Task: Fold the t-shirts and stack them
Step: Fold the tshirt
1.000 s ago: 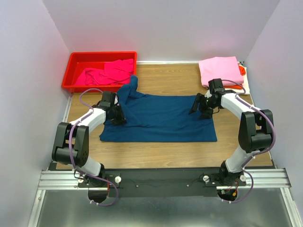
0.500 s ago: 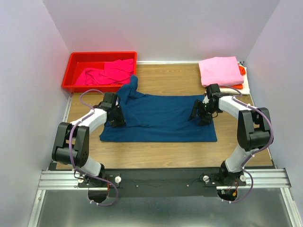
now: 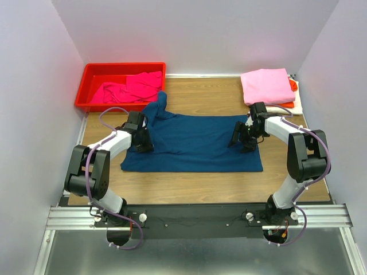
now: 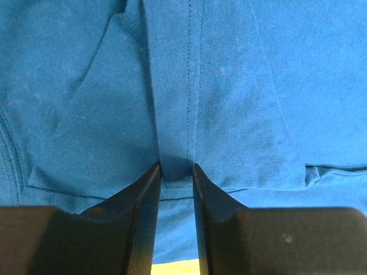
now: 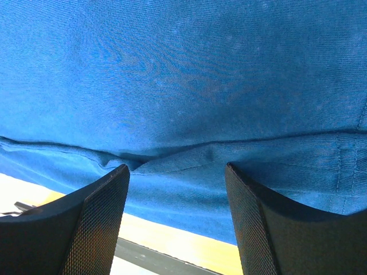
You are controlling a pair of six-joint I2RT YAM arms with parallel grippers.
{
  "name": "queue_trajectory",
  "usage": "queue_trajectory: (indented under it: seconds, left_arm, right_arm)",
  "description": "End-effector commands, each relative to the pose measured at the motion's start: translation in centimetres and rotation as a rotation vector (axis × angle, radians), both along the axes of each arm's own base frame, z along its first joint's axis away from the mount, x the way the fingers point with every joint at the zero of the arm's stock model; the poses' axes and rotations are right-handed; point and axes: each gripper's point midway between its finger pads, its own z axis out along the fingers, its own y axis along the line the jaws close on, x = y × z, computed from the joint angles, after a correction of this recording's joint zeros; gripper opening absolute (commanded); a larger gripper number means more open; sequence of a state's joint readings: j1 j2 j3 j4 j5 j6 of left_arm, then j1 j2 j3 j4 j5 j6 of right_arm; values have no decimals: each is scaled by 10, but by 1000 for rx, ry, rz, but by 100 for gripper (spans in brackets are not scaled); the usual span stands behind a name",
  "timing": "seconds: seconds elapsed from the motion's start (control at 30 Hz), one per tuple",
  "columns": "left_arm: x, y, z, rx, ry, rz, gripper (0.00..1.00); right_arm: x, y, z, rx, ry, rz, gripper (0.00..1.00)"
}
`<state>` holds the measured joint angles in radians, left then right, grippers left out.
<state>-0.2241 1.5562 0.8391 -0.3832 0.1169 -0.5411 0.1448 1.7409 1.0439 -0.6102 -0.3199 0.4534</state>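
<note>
A dark navy t-shirt point(image 3: 195, 143) lies spread flat across the middle of the table, one sleeve bunched up toward the bin. My left gripper point(image 3: 141, 139) rests on the shirt's left part. In the left wrist view its jaws point(image 4: 175, 169) stand narrow, pinching a raised, stitched fold of blue cloth point(image 4: 175, 114). My right gripper point(image 3: 243, 139) sits over the shirt's right edge. Its fingers point(image 5: 178, 169) are wide apart above the hem point(image 5: 189, 163), with nothing between them. A light pink t-shirt point(image 3: 266, 86) tops a folded stack at the back right, over an orange one point(image 3: 294, 86). Magenta t-shirts point(image 3: 129, 89) lie crumpled in the bin.
A red plastic bin point(image 3: 92, 71) stands at the back left corner. White walls close in the table on three sides. Bare wood point(image 3: 200, 186) shows between the shirt and the black rail at the near edge.
My right gripper has come down and slightly toward the near side onto the shirt's right edge. My left gripper has closed a little on the cloth.
</note>
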Motion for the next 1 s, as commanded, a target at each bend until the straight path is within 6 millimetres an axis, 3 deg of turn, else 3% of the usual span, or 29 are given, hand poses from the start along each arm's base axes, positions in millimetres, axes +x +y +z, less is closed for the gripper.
queue_trajectory:
  seconds: [0.0, 0.13, 0.2, 0.57, 0.73, 0.97]
  left_arm:
    - [11, -8, 7, -19, -32, -12, 27]
    - [14, -10, 10, -24, -39, -15, 4]
    - [17, -12, 13, -34, -46, -21, 1]
    - [64, -35, 44, -94, -141, -71, 0]
    - [84, -54, 43, -116, -152, -129, 0]
    - [98, -80, 38, -136, -147, -227, 0]
  right_arm:
    - [-19, -2, -25, -30, 84, 30, 75]
    - [-26, -5, -33, -42, 105, 35, 75]
    - [-28, -6, -36, -49, 116, 38, 75]
    - [-29, -5, -41, -47, 131, 42, 75]
    - [-28, -5, -42, -50, 131, 40, 75]
    - [-27, -6, -42, -55, 131, 36, 75]
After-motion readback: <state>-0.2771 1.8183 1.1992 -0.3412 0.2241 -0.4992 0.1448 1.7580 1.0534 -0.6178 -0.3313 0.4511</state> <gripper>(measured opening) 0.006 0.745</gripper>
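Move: The folded-over flap of the blue t-shirt ends right between my left fingertips, at their height. From there the other sleeve sticks out about 21 cm ahead and 4 cm to the right, the shirt's near edge runs some 10 cm back, and the red bin's middle is about 27 cm ahead and 12 cm left. From my right hand, that flap end lies roughly 37 cm to the left, level with it. I shut my left fingers on the end of the flap, pinching the cloth, then lift it about 4 cm and carry it forward and to the right, some 9 cm ahead and 6 cm across, over the shirt, the hand tipping and turning slightly. It sinks a little at the end. My right hand stays put with fingers open, seeming to press down on the shirt. ##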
